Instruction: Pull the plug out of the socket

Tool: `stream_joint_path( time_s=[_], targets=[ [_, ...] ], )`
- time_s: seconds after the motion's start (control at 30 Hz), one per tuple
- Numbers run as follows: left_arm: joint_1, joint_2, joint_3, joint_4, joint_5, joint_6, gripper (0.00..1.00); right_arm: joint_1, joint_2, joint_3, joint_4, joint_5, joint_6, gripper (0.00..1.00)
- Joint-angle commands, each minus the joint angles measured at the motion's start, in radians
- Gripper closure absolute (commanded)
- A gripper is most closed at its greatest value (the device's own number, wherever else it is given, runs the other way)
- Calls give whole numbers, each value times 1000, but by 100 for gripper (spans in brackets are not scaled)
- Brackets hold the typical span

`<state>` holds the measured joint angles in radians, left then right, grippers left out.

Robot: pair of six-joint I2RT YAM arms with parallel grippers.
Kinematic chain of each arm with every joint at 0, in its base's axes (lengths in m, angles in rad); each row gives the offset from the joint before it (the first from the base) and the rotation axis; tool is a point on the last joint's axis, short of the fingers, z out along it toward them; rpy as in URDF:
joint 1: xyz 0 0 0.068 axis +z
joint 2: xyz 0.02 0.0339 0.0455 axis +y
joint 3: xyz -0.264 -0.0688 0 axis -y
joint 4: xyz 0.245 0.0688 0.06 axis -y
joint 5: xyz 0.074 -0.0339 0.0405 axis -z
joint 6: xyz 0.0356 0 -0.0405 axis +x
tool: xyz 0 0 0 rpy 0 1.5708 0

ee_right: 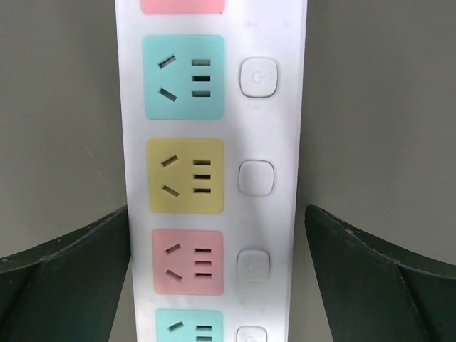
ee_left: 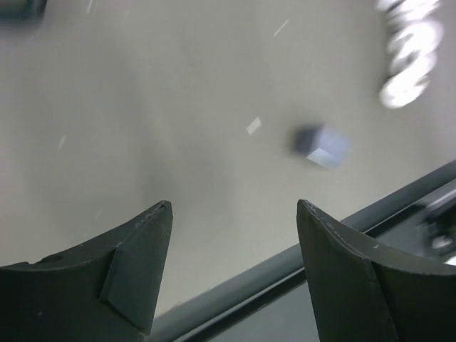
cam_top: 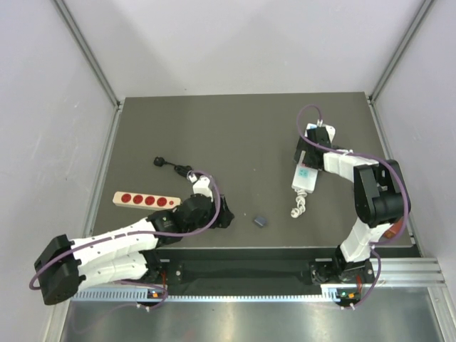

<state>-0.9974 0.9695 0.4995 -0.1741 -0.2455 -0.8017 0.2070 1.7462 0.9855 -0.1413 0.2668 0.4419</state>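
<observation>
The socket is a long white strip with pink, cyan and yellow outlet faces, lying at the right of the mat. No plug sits in any outlet face that shows. My right gripper is open and straddles the strip, its left finger against the strip's edge and its right finger clear of it. A small grey-blue plug lies loose on the mat, apart from the socket. My left gripper is open and empty, just left of the plug.
The socket's coiled white cord lies below it. A beige strip with red spots lies at the left, with a black corded plug behind it. The mat's front edge rail runs under my left fingers.
</observation>
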Motion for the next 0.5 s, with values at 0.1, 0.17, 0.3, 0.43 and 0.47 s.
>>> stream_joint_path(
  time_s=[0.1, 0.17, 0.3, 0.43, 0.47],
  targets=[
    [-7, -167, -88, -5, 37, -41, 24, 43, -108, 93, -109, 165, -38, 0],
    [-7, -199, -99, -11, 38, -33, 23, 77, -120, 132, -174, 202, -40, 0],
    [-6, -255, -133, 22, 40, -33, 22, 135, -181, 179, -277, 305, -34, 0],
    [-6, -267, -188, 113, 58, -50, 22, 141, -278, 171, -311, 290, -29, 0],
    [-6, -265, -190, 117, 63, -53, 22, 141, -289, 176, -322, 292, -29, 0]
  ],
)
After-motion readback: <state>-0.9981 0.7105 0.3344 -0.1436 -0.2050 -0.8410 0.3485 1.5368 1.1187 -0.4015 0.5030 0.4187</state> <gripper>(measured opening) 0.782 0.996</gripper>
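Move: The right gripper stands open astride the power strip, whose middle lies about 5 cm ahead, 1 cm right and 2 cm below. The strip's white cord coil is roughly 15 cm back and 4 cm left of that gripper; the grey plug is some 22 cm back and 19 cm left. From the left gripper, the loose grey plug lies about 12 cm right, 1 cm back and 7 cm below, and the strip 32 cm right, 25 cm ahead. Lift the right gripper off the power strip, fingers still wide open, rising about 10 cm with gathering speed and tilting roughly 10 degrees so its right side comes up. Meanwhile ease the open left gripper some 2 cm back and nearly as much left, away from the grey plug, letting it dip about 2 cm, rise again and end near its starting height. ##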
